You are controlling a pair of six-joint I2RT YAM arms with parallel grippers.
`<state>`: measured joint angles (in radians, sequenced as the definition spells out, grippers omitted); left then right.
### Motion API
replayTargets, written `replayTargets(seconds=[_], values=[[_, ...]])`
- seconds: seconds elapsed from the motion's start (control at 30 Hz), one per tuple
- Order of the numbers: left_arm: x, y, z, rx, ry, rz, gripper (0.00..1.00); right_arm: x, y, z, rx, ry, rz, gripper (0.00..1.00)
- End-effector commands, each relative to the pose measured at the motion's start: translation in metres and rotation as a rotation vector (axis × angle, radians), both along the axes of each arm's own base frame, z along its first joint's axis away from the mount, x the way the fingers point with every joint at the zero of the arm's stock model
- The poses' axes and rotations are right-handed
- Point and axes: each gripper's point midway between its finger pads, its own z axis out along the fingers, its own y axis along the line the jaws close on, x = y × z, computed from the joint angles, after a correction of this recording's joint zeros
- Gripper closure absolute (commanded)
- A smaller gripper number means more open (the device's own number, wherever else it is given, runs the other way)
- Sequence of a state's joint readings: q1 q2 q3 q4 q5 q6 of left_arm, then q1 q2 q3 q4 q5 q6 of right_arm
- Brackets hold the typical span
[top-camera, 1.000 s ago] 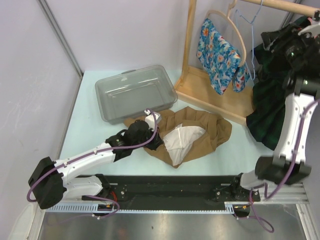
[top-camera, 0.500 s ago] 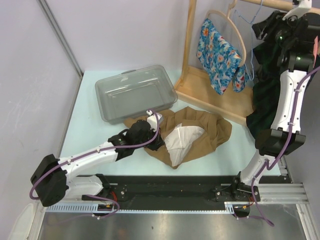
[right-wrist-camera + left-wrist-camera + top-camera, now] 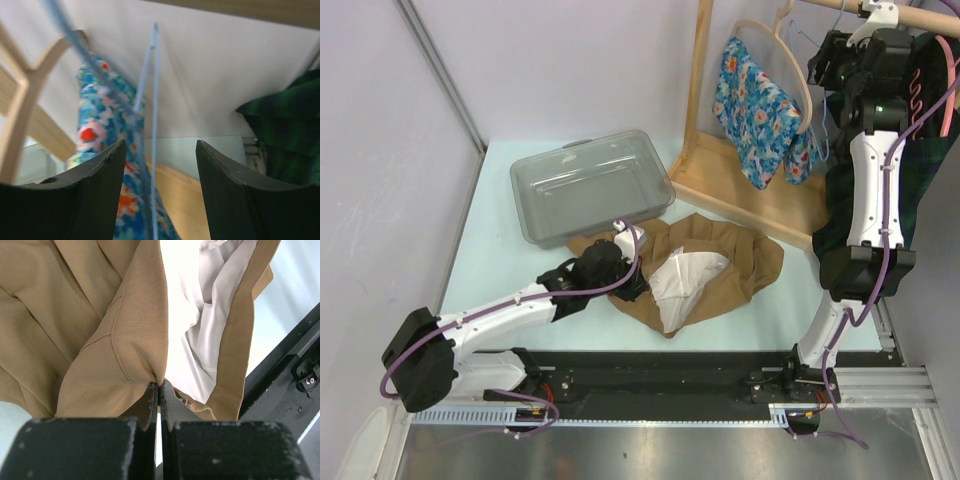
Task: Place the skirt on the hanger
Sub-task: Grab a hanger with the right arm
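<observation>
The tan skirt (image 3: pixel 740 262) with white lining (image 3: pixel 685 275) lies crumpled on the table in the top view. My left gripper (image 3: pixel 632 285) is at its left edge. In the left wrist view that gripper (image 3: pixel 160 387) is shut on a fold of the skirt (image 3: pixel 115 330) next to the lining (image 3: pixel 200 305). High at the rail, my right gripper (image 3: pixel 823 62) stands open by an empty blue wire hanger (image 3: pixel 823 130). In the right wrist view the hanger's wire (image 3: pixel 154 100) runs through the gap of the open gripper (image 3: pixel 160 150), and no finger is closed on it.
A grey plastic bin (image 3: pixel 590 185) sits at the back left. The wooden rack (image 3: pixel 698 90) carries a wooden hanger (image 3: pixel 795 70) with a blue floral garment (image 3: pixel 755 100). A dark green plaid garment (image 3: pixel 920 170) hangs at the right, behind my right arm.
My right arm has come down and swung left, from the plaid garment to the blue wire hanger at the rail. The left gripper stays shut on the skirt, barely moved.
</observation>
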<state>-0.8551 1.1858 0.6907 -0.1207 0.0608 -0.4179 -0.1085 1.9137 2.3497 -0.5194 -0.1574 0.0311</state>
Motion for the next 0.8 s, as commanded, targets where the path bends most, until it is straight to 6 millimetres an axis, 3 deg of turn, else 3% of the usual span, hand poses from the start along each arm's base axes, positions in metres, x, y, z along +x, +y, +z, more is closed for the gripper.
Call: replayTargets(seconds=[0.0, 0.13, 0.2, 0.23, 0.33, 0.67, 0.77], values=[[0.006, -0.01, 0.019, -0.055, -0.026, -0.008, 1.0, 0.001, -0.018, 0.021, -0.039, -0.061, -0.089, 0.37], [0.006, -0.011, 0.019, -0.055, -0.024, -0.013, 1.0, 0.008, -0.014, 0.015, -0.037, -0.058, -0.07, 0.53], [0.006, -0.011, 0.019, -0.052, -0.023, -0.01, 1.0, 0.01, -0.009, 0.016, -0.038, -0.063, -0.06, 0.68], [0.006, -0.011, 0.019, -0.052, -0.023, -0.01, 1.0, 0.011, -0.008, 0.016, -0.038, -0.065, -0.058, 0.81], [0.007, -0.009, 0.019, -0.047, -0.023, 0.001, 1.0, 0.007, -0.005, 0.023, -0.039, -0.08, -0.06, 1.0], [0.012, -0.002, 0.016, -0.024, -0.019, 0.05, 1.0, -0.038, -0.001, 0.093, -0.077, -0.235, -0.074, 1.0], [0.012, -0.002, 0.016, -0.019, -0.018, 0.054, 1.0, -0.048, -0.001, 0.103, -0.077, -0.255, -0.081, 1.0]])
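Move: The right hand's open fingers already straddle the neck of the blue hanger, which sits about 1 cm ahead and 1 cm left of the hand point. The rail runs about 3 cm ahead and 6 cm above; the floral skirt hangs some 11 cm left, 6 cm ahead and 18 cm lower, the green plaid skirt roughly 15 cm right, 5 cm ahead and 18 cm lower. From the left hand, the blue hanger is about 35 cm ahead, 44 cm right and 33 cm up. The right hand eases about 1 cm forward, down and to its right, fingers still pointing forward around the blue hanger's neck, and shuts them to pinch it just below the hook. With the grip closed, the hand turns upward towards the rail, rising some 2.5 cm from its lowest point and drawing back about 1 cm, with the wrist barely turning. ##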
